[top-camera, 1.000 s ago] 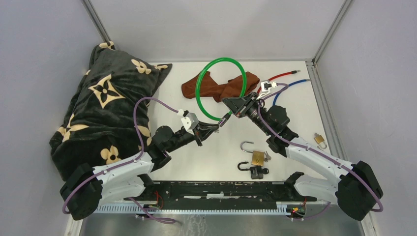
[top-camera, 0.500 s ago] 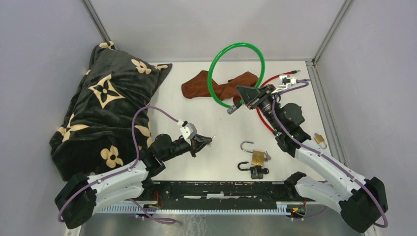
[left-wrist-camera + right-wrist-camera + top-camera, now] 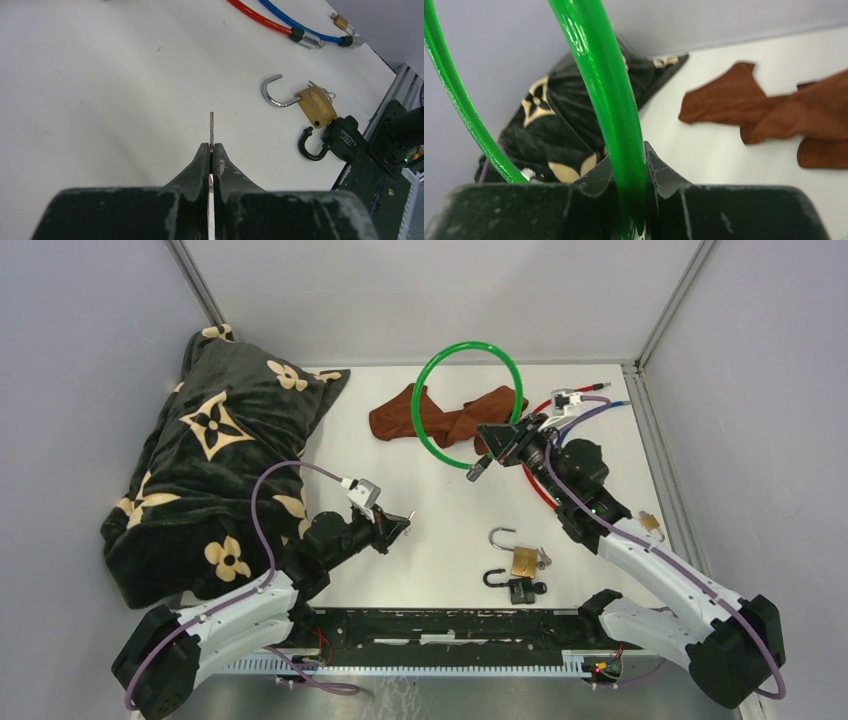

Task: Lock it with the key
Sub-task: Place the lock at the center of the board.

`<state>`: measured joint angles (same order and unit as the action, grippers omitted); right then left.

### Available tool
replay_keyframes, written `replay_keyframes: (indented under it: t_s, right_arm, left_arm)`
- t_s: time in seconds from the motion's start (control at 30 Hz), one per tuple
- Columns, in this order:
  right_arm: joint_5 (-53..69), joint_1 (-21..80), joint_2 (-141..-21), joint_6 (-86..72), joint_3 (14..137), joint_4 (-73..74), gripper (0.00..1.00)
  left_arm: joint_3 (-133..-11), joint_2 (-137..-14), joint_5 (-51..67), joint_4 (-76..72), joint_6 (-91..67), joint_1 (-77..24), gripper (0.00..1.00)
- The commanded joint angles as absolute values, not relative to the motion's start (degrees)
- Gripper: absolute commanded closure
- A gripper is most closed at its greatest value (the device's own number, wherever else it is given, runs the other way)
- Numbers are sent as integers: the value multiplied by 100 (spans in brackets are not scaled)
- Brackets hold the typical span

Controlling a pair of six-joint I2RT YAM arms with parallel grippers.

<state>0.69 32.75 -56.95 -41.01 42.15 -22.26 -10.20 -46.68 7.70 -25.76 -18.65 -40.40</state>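
My left gripper (image 3: 400, 526) (image 3: 211, 146) is shut on a thin metal key (image 3: 211, 127), whose blade sticks out past the fingertips over bare table. My right gripper (image 3: 497, 445) (image 3: 626, 165) is shut on a green cable lock (image 3: 415, 400) (image 3: 614, 100) and holds its loop upright above the table at the back. The cable's dark lock end (image 3: 477, 470) hangs just below that gripper, well apart from the key. An open brass padlock (image 3: 520, 558) (image 3: 315, 105) and an open black padlock (image 3: 518, 588) (image 3: 342, 142) lie near the front edge.
A black flowered blanket (image 3: 220, 460) fills the left side. A brown cloth (image 3: 450, 418) lies at the back behind the green loop. Red (image 3: 260, 20) and blue (image 3: 295, 22) cables lie at the back right, and a small brass padlock (image 3: 651, 525) sits by the right edge.
My left gripper has drawn back toward the near left with the key, away from the cable's lock end. My right gripper has carried the green loop up and to the right.
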Motion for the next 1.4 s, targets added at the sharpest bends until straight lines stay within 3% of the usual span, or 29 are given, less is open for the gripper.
replay_keyframes:
  t_s: [0.0, 0.17, 0.33, 0.43, 0.63, 0.8, 1.0, 1.3, 1.37]
  right_arm:
    - [678, 3393, -6001, -3934, 4584, -1917, 100]
    - [685, 3721, -6322, -3679, 4661, -1614, 100]
    - [882, 4013, -6856, -3340, 5011, -1167, 100]
    - [951, 4128, -7058, -3184, 5131, -939, 100]
    - [1056, 4156, -7418, -2864, 5279, -423, 100]
    - [1611, 4323, -8271, -2767, 5398, -293, 100]
    - [2094, 4710, -9685, -2366, 6262, 245, 100]
    - [2229, 4911, -11008, -1921, 7184, 930, 100]
    - [2048, 4913, -10992, -1833, 7159, 1056, 86]
  left_arm:
    - [-1002, -4960, 325, -2567, -2596, -4025, 98]
    - [-901, -5096, -1094, -2299, -2949, -4019, 93]
    - [-838, -5243, -762, -2629, -2838, -4024, 58]
    - [-782, -5181, -963, -2572, -2909, -4021, 44]
    - [-855, -4504, -1897, -2438, -2248, -3887, 41]
    - [-973, -3682, -2422, -1677, -2580, -2855, 35]
    - [-798, -2744, -2300, -898, -3345, -1716, 30]
    - [-678, -2313, -1885, -1132, -3216, -1360, 25]
    - [-670, -2320, -1787, -1152, -3225, -1330, 25]
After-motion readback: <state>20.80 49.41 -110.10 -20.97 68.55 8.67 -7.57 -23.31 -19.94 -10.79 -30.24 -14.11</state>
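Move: The left hand holds the key above bare board; the spot for it is about 2 cm ahead, 4 cm left and 8 cm below. The brass padlock lies some 26 cm to this hand's right and 5 cm back, with the black padlock 6 cm nearer the base. The right hand holds the green lock high; its spot is about 7 cm back, 17 cm left and 31 cm below, with the brass padlock 15 cm back and 9 cm right and the brown cloth 18 cm ahead and 7 cm left of the hand. The left hand lets go of the key low over the board, having sunk about 5 cm while easing left and a little forward; its fingers open wide, then it withdraws left towards the blanket, rising and swinging counter-clockwise. The right hand, keeping its grip on the green lock, comes down nearly 30 cm and about 16 cm left, slightly back, tipping its fingers down towards the board beside the key. ##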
